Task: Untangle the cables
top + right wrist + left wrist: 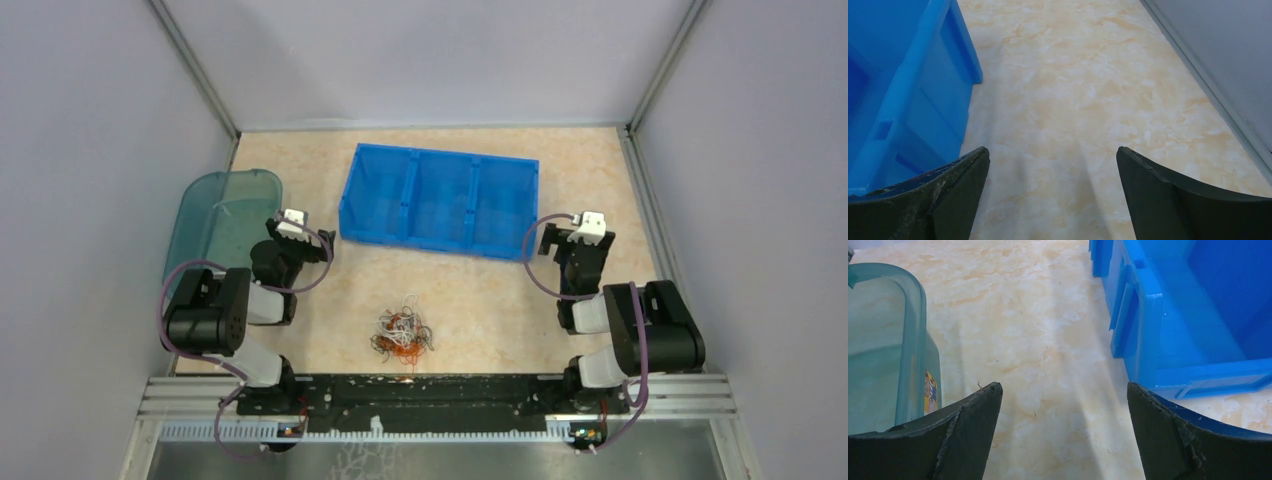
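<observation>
The cables [403, 334] lie in one small tangled clump of white, red-orange and black strands on the table, near its front edge and midway between the two arms. My left gripper [1064, 386] is open over bare table, with nothing between its fingers. It sits folded back at the left [291, 228], well away from the clump. My right gripper [1053, 149] is open too, empty, held over bare table at the right [592, 228]. Neither wrist view shows the cables.
A blue bin [438, 202] with three compartments stands at the back centre; its corner shows in the left wrist view [1168, 325] and the right wrist view [908, 95]. A translucent teal lid or tray [222, 220] lies at the back left. Grey walls enclose the table.
</observation>
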`<state>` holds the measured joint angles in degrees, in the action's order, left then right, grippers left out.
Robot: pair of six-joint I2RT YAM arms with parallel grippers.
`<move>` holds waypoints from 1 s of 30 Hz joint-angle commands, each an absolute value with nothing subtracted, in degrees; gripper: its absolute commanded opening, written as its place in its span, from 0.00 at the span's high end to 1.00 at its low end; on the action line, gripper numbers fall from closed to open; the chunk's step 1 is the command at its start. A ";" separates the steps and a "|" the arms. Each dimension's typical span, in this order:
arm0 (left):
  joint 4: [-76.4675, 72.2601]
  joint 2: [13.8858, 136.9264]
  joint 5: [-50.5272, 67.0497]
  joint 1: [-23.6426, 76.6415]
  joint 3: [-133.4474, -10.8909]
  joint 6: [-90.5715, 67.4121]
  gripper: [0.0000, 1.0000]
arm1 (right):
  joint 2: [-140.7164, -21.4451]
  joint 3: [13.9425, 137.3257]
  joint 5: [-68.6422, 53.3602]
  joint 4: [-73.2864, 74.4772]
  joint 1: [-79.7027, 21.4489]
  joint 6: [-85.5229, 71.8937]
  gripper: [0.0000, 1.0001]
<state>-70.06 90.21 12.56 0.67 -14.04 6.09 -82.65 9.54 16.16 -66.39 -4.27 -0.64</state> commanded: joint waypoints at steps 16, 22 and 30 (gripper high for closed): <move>-71.21 89.61 12.44 0.22 -13.95 5.52 0.00 | -79.78 9.34 21.90 -68.23 -3.47 -4.93 0.01; -42.40 81.81 13.99 -0.88 -25.81 7.30 0.00 | -76.31 3.96 24.85 -76.89 -3.53 -4.93 0.01; -16.90 75.87 19.23 -1.68 -36.35 8.50 0.00 | -54.22 13.98 40.27 -38.50 -3.34 -14.73 0.01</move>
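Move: The cables lie in a tangle low on the table, about 20 cm back and 22 cm to the right of my left hand, some 9 cm below it. The green tub stands about 17 cm to that hand's left and 4 cm farther out, and the blue bin's middle 31 cm to its right and 14 cm ahead. From my right hand the cables lie 37 cm left and 18 cm back, the bin's middle 30 cm left and 15 cm ahead. From standing still between tub and bin, I lift my empty left hand about 6 cm, easing it forward some 3 cm. I swing my right hand to the right and back, away from the blue bin, then mostly up, about 5 cm each to the right and up, turning it roughly 20 degrees clockwise with its fingers tipping upward. Both grippers stay wide open and touch nothing. ##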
